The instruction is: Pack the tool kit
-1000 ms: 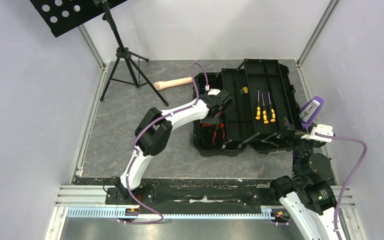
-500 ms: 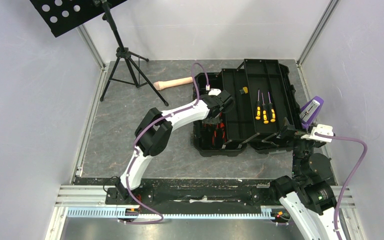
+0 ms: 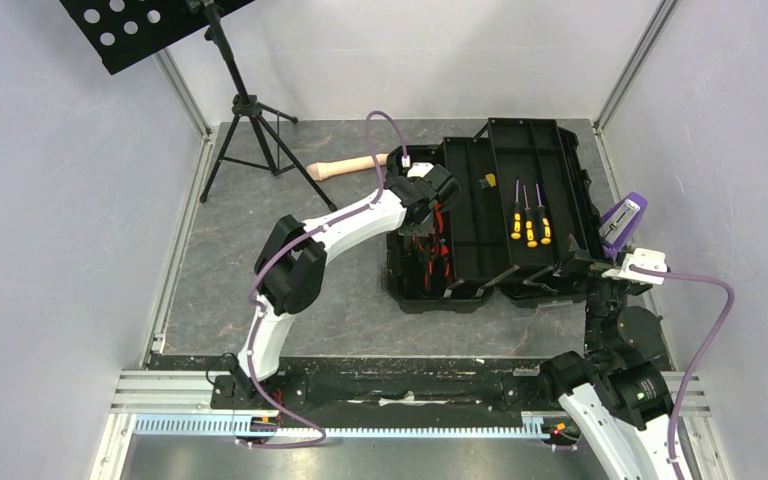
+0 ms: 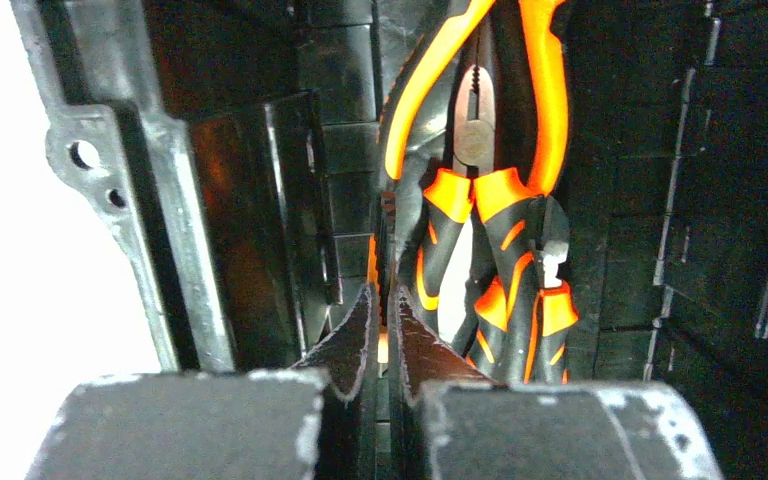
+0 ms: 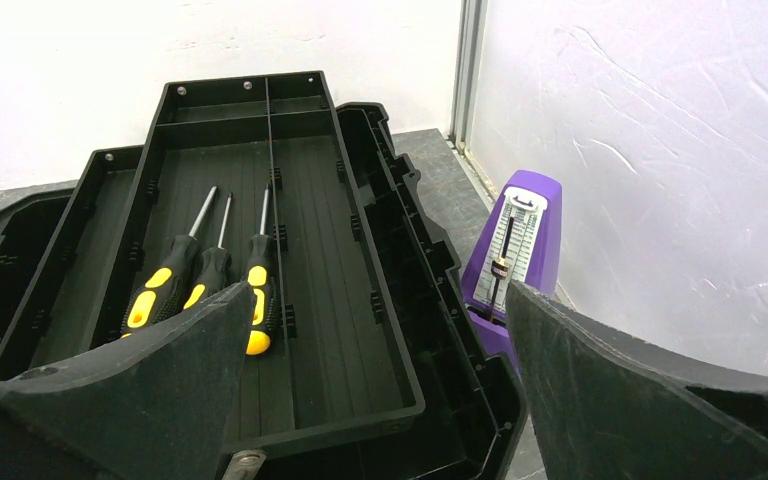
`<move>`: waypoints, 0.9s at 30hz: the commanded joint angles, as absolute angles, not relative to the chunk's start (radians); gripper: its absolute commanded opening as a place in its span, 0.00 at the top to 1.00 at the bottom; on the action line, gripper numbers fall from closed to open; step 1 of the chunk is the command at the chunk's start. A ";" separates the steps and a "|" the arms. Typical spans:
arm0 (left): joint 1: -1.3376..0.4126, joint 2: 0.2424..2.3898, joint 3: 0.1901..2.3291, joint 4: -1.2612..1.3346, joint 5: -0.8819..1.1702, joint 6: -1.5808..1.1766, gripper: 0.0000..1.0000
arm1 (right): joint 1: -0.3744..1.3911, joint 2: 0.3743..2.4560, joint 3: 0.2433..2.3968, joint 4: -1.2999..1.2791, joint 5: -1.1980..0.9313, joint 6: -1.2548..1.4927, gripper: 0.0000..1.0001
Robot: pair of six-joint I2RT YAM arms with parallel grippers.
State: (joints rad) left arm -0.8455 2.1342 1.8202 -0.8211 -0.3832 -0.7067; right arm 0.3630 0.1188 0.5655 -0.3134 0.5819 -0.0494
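Observation:
The black toolbox (image 3: pixel 582 190) lies open at the right of the table. Three yellow-and-black screwdrivers (image 3: pixel 528 225) rest in its tray, also seen in the right wrist view as screwdrivers (image 5: pixel 200 280). Orange-and-black pliers (image 3: pixel 438 255) lie in the box's deep left part. My left gripper (image 3: pixel 428 205) hangs over that part, shut, its fingertips (image 4: pixel 370 310) almost touching just left of the pliers (image 4: pixel 490 200); a thin orange-and-black thing shows held between them. My right gripper (image 3: pixel 575 265) stays wide open at the box's near right corner, empty, facing the tray (image 5: pixel 400 200).
A purple metronome-like object (image 3: pixel 623 220) stands right of the box, close to the right wall. A beige cylindrical handle (image 3: pixel 345 167) lies left of the box. A tripod music stand (image 3: pixel 250 120) occupies the far left corner. A small yellow-black item (image 3: pixel 487 181) sits in the tray.
My left gripper has closed and its wrist has shifted back and to the left over the box's left part. The right arm has not moved.

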 commanded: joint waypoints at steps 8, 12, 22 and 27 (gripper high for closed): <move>-0.830 1.963 1.815 -0.793 -0.416 -0.692 0.98 | 0.367 0.112 0.584 -0.304 0.598 -0.052 0.02; -0.829 1.873 1.800 -0.729 -0.389 -0.700 0.98 | 0.366 0.111 0.583 -0.303 0.595 -0.047 0.02; -0.830 1.761 1.761 -0.505 -0.160 -0.856 0.98 | 0.367 0.107 0.584 -0.303 0.593 -0.044 0.02; -0.833 1.822 1.746 -0.366 0.007 -0.994 0.98 | 0.367 0.106 0.583 -0.304 0.586 -0.036 0.02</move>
State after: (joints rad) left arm -0.8307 1.7878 1.7592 -0.5339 -0.1493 -0.8410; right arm 0.3630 0.1158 0.5655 -0.3164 0.5816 -0.0479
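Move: The hex key set is already in my left hand, low in the deep bin. The middle tray it goes to centres about 9 cm to the right, level fore-and-aft and some 6 cm higher. The yellow hex key set lies in that tray, roughly 6 cm ahead and 12 cm right; the long-nose pliers lie about 5 cm ahead, 2 cm right and 6 cm below. From my right hand, the middle tray is roughly 12 cm ahead, 23 cm left and 15 cm lower. I keep the orange hex key set pinched in my shut left fingers and, after barely shifting at first, pull it quickly straight up out of the deep bin, some 18 cm. Near the top I swing about 5 cm right, over the middle tray's left edge, tilting the wrist some 35 degrees so the fingertips swing out to the right. ##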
